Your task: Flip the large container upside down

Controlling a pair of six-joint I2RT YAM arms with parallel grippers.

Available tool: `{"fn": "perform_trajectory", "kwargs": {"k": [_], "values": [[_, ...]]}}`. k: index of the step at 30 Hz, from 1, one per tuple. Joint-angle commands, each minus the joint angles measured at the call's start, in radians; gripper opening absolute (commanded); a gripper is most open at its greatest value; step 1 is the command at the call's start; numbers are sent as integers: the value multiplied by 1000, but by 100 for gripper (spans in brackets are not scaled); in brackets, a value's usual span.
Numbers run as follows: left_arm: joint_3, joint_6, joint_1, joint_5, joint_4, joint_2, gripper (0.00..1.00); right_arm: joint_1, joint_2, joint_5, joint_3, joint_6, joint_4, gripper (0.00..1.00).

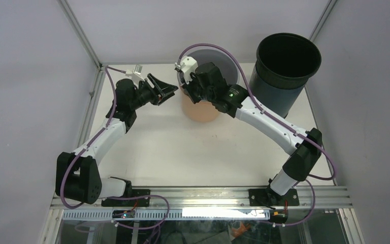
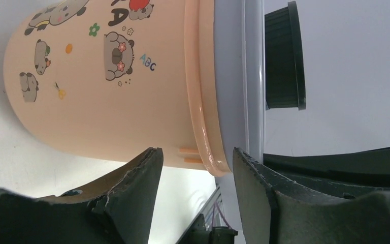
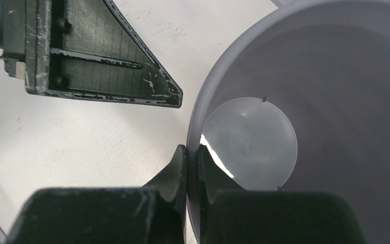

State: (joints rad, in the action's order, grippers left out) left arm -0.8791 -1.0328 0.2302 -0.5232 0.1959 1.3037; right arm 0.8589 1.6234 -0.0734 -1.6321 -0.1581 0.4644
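A peach bucket with cartoon animals and a grey rim and inside stands open side up at the back middle of the table. My right gripper reaches down from above and is shut on the bucket's left rim; in the right wrist view the thin grey wall is pinched between its fingers. My left gripper is open and empty just left of the bucket. In the left wrist view the bucket's peach lip lines up with the gap of that gripper, just ahead of the tips.
A taller black pot stands open side up at the back right corner, also seen behind the bucket in the left wrist view. Grey walls close in the table at the back and sides. The left gripper's finger shows close to the rim.
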Motion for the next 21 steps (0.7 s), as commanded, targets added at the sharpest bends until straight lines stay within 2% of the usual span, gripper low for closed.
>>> {"fn": "perform_trajectory", "kwargs": {"k": [1, 6, 13, 17, 21], "values": [[-43, -17, 17, -13, 79, 17, 55, -2, 3, 39, -83, 23, -46, 0], [-39, -43, 46, -9, 114, 48, 53, -1, 4, 50, -87, 31, -42, 0], [-31, -101, 71, -7, 196, 91, 25, -1, 1, 78, -86, 49, -34, 0], [-37, -113, 75, -3, 209, 108, 14, -2, 1, 93, -101, 59, -22, 0], [-32, -124, 78, 16, 187, 107, 9, -1, -6, 101, -130, 80, 3, 0]]}}
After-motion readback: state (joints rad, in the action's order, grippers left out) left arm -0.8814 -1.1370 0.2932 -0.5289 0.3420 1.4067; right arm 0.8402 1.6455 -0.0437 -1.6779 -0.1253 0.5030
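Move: The large container's middle lies about 11 cm to the left gripper's right, 4 cm ahead and some 10 cm below. The nearest stretch of the ridged band under its rim is only about 3 cm to the right, level with the fingertips. The black bin's middle is roughly 35 cm right, 4 cm ahead and 8 cm below. From the right gripper, already pinching the rim, the container's middle is about 7 cm right, 6 cm ahead and 13 cm lower. Bring the half-open left gripper about 3 cm to the right, up to the orange ridged band just under the container's rim, and close the fingers almost shut to pinch the ridge beside the right gripper, rolling the wrist only some 5 degrees. Keep the right gripper clamped on the rim, nearly in place. ##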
